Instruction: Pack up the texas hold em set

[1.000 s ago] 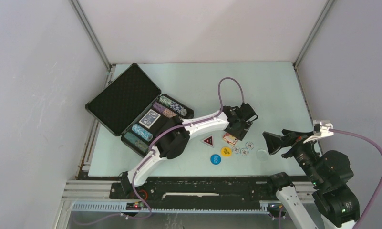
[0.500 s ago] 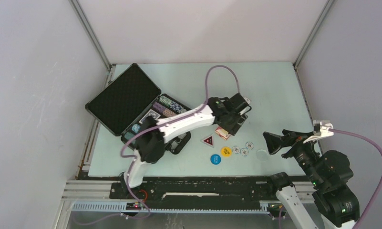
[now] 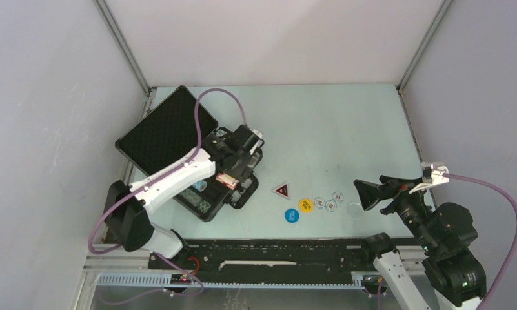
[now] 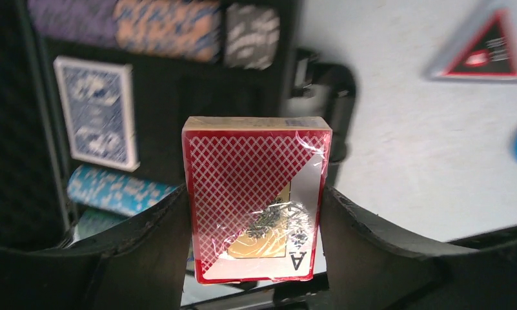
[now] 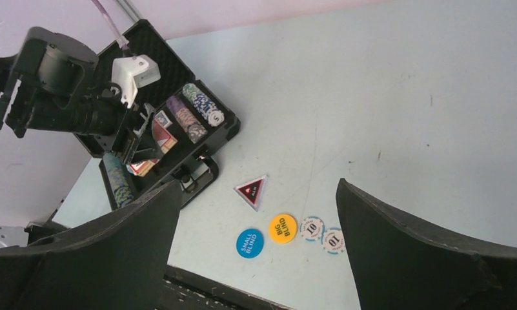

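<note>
The black briefcase (image 3: 168, 132) lies open at the left, lid back. Its tray holds rows of poker chips (image 4: 159, 26) and a blue card deck (image 4: 97, 110). My left gripper (image 3: 233, 174) is shut on the red card deck (image 4: 255, 200), one finger on each long side, and holds it above the tray near the case's handle (image 3: 243, 194). On the table lie a triangular marker (image 3: 281, 190), a yellow disc (image 3: 306, 205), a blue disc (image 3: 292, 215) and three loose chips (image 3: 331, 206). My right gripper (image 3: 379, 188) hangs open and empty to their right.
A small clear disc (image 3: 354, 208) lies just right of the loose chips. The right wrist view looks down on the marker (image 5: 251, 189), both discs (image 5: 283, 228) and two chips (image 5: 312, 228). The enclosure's walls stand close behind the case's lid.
My left arm has swung left from the table's middle, carrying the red deck from beside the marker to above the open case. The right arm has not moved.
</note>
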You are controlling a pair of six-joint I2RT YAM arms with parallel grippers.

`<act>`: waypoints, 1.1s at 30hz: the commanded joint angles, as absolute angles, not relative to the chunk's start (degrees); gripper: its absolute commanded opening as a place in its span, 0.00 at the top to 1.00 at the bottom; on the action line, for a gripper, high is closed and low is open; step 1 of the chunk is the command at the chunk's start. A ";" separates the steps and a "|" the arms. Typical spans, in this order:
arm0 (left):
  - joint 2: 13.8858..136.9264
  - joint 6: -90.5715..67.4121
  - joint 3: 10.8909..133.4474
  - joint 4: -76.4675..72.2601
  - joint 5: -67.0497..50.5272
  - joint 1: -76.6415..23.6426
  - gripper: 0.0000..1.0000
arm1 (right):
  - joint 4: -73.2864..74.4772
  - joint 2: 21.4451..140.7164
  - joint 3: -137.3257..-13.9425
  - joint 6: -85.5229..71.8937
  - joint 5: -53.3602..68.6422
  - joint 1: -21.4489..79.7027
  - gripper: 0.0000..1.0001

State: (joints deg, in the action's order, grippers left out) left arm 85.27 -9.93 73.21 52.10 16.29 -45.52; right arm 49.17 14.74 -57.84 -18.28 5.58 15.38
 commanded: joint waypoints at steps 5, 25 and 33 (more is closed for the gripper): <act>80.63 -6.62 66.36 51.20 26.58 -38.55 0.56 | 47.10 16.44 -58.08 -17.85 7.74 15.22 0.00; 86.36 -2.48 64.58 46.98 20.58 -33.14 0.51 | 45.72 16.38 -55.48 -17.75 8.88 15.22 0.00; 90.82 1.01 66.07 46.12 17.56 -32.18 0.49 | 44.73 17.37 -54.40 -16.71 10.28 15.21 0.00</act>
State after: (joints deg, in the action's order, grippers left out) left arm 87.70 -2.50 65.17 47.64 18.94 -32.80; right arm 47.27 16.05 -54.61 -18.26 9.26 15.40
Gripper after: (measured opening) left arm 0.701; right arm 0.993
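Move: The left hand holds the red card deck above the case. The empty card slot lies about 4 cm ahead, 6 cm to its left and 9 cm below. The blue deck lies some 8 cm ahead and 12 cm left, the grey chips about 7 cm ahead and 2 cm right, both at about the slot's height. From the right hand, the slot is about 10 cm ahead, 46 cm left and 27 cm below. The left hand carries the gripped red deck about 8 cm left, then lowers it some 5 cm towards the slot. ##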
